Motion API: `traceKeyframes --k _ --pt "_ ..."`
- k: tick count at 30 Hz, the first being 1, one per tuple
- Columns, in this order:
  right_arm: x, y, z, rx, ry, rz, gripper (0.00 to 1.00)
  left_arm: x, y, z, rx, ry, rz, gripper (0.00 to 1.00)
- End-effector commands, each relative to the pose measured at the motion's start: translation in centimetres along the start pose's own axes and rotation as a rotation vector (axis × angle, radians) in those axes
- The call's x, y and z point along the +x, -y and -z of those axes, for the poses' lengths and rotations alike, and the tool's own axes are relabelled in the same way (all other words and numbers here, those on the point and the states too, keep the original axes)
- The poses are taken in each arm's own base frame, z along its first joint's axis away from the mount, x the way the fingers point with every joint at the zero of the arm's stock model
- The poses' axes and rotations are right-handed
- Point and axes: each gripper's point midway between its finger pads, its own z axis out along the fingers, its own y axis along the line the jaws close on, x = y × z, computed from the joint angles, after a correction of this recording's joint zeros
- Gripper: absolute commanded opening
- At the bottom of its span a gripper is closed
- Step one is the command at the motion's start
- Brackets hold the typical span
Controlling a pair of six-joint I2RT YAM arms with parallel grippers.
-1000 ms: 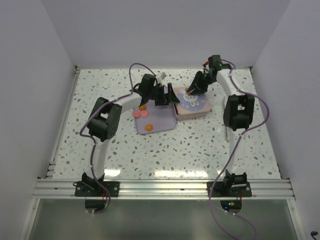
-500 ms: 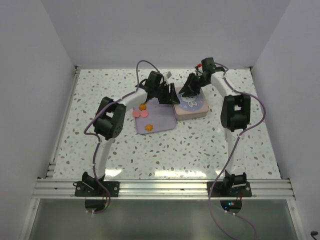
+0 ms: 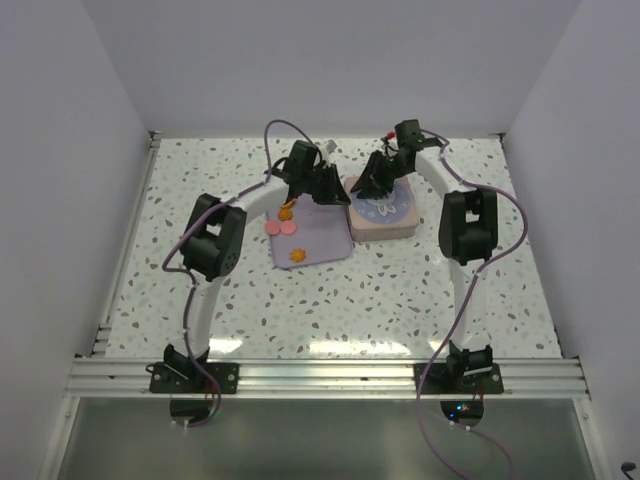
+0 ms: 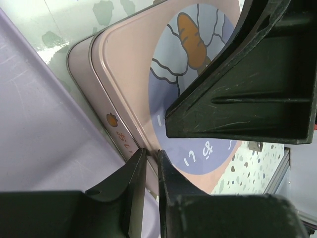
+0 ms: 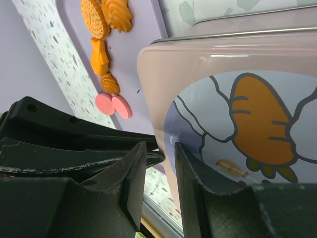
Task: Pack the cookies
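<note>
The cookies lie on the lilac tray (image 3: 322, 238): several orange ones and two pink ones (image 3: 280, 228). The right wrist view shows orange cookies (image 5: 106, 15) and the pink pair (image 5: 113, 105). The square tin's pink lid (image 3: 390, 212) carries a carrot picture (image 4: 192, 32). My left gripper (image 4: 151, 152) is shut on the lid's rim (image 4: 121, 131) on the side next to the tray. My right gripper (image 5: 159, 148) is shut on the same side of the lid (image 5: 198, 64), right beside the left gripper (image 3: 337, 192).
The tray (image 4: 34, 124) touches the tin's left side. My two grippers crowd together between tray and tin, the right gripper (image 3: 366, 187) nearly touching the left. Speckled tabletop (image 3: 400, 290) surrounds both, with white walls on three sides.
My left gripper's jaws have closed from wide open onto the lid's rim. The right gripper has shifted left from over the lid to its tray-side edge.
</note>
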Motion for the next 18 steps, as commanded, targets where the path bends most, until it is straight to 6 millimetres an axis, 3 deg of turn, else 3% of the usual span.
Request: traceKeyframes --k 1,7,15,18 --pt "1.1 2.4 -0.8 0.102 -0.010 0.004 0.34 3.3 -4.2 -0.1 -0.127 -0.078 0.014 0.18" --pt "0.8 1.9 -0.4 0.095 -0.002 0.009 0.34 2.2 -3.8 1.0 -0.126 -0.048 0.003 0.22" --pt "0.0 -0.1 1.0 0.070 0.033 0.041 0.36 -0.7 -3.4 4.2 -0.142 0.058 0.010 0.32" --pt "-0.2 -0.8 1.6 0.061 0.045 0.050 0.38 -1.2 -3.7 5.1 -0.157 0.075 0.012 0.45"
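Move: The box with its lid is at the left gripper's fingertips: its middle is about 8 cm to the right, level fore and aft, and 3 cm below them. The tray's middle is roughly 8 cm to the left and 4 cm back, with the two pink cookies some 15 cm left and 6 cm back. From the right gripper, at the lid's left edge, the box's middle is about 6 cm right and 3 cm back. The box's left rim is let go by the left gripper, whose fingertips come free and draw about 5 cm to the left and then also some 2.5 cm down over the tray, the fingers opening a little and the wrist turning slightly counter-clockwise. The right gripper stays in place with its fingertips at the lid's left edge, its opening unchanged. ##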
